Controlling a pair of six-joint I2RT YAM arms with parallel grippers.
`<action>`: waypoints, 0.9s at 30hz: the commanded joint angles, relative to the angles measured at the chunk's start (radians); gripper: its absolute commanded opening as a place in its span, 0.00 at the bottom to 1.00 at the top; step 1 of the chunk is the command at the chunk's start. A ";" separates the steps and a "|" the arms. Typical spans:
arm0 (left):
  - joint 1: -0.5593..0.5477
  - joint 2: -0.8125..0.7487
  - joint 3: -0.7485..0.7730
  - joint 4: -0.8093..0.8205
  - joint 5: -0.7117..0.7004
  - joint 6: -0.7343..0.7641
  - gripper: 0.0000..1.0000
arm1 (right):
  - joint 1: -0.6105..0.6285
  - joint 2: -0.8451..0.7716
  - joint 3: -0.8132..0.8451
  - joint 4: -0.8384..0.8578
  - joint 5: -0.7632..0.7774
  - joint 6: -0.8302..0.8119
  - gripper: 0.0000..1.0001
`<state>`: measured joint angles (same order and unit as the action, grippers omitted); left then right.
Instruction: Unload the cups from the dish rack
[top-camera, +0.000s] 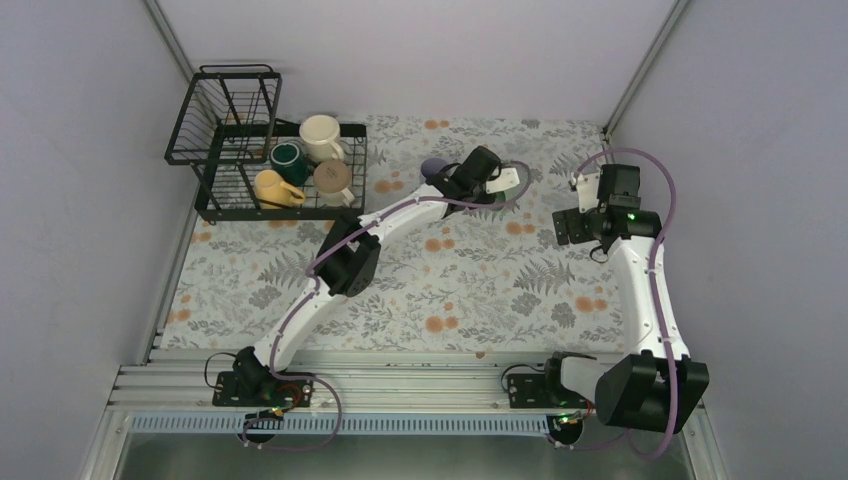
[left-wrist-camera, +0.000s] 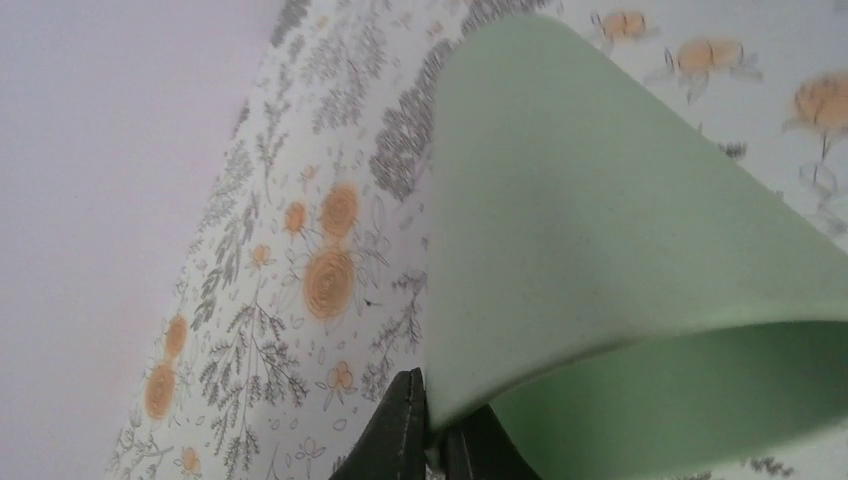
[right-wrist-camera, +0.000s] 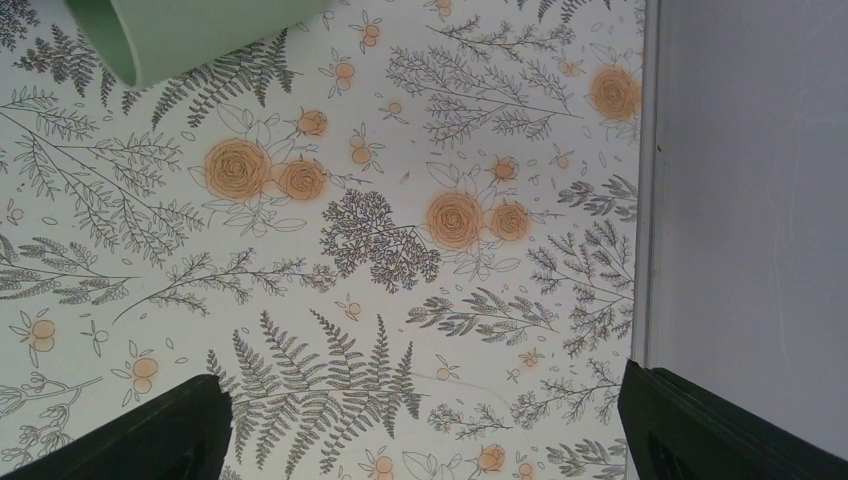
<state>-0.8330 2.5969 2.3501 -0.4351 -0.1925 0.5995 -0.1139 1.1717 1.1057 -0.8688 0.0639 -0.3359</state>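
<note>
My left gripper (left-wrist-camera: 435, 445) is shut on the rim of a mint-green cup (left-wrist-camera: 600, 220), one finger outside the wall and one inside. The cup is tilted over the floral tablecloth, mid-table toward the back; its open end also shows in the right wrist view (right-wrist-camera: 190, 30). A lavender cup (top-camera: 433, 168) stands on the cloth just left of the left wrist. The black wire dish rack (top-camera: 210, 212) at the back left holds a cream mug (top-camera: 321, 137), a dark teal mug (top-camera: 288, 155), a yellow mug (top-camera: 273, 188) and a beige mug (top-camera: 333, 178). My right gripper (right-wrist-camera: 425, 440) is open above bare cloth.
The rack's raised basket tier (top-camera: 225, 115) sits at its far left end. The right wall and its metal edge strip (right-wrist-camera: 645, 200) run close beside the right gripper. The left arm's elbow (top-camera: 350, 262) stretches diagonally across the middle of the table.
</note>
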 joint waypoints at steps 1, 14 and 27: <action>-0.008 0.002 0.049 -0.010 0.001 -0.026 0.03 | -0.010 -0.026 0.002 -0.006 -0.005 0.000 1.00; 0.001 -0.105 0.206 -0.302 -0.021 0.019 0.02 | -0.010 -0.048 0.090 -0.076 0.000 -0.011 1.00; 0.034 -0.247 0.245 -0.659 -0.032 0.225 0.02 | -0.009 -0.053 0.084 -0.082 -0.060 -0.020 1.00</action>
<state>-0.8146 2.3569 2.5614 -0.9401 -0.2184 0.7525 -0.1139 1.1267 1.1843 -0.9466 0.0326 -0.3405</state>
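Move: The left gripper already pinches the rim of the green cup, which lies tipped over with its mouth to the left; the cup's middle is about 5 cm right of the hand, level ahead, and 2 cm lower. The purple cup stands roughly 10 cm left and 2 cm ahead, the brown mug in the rack some 30 cm left and 2 cm ahead, both near hand height. From the right hand, the green cup lies about 16 cm ahead, 14 cm left and 13 cm below. Keep the left gripper shut on the green cup's rim and lift the cup off the cloth, hesitantly at first, then fast, about 15 cm up. Swing left some 6 cm and back 4 cm as it climbs, rolling the hand's left side up about 10 degrees. Raise the open, empty right hand about 3 cm. ##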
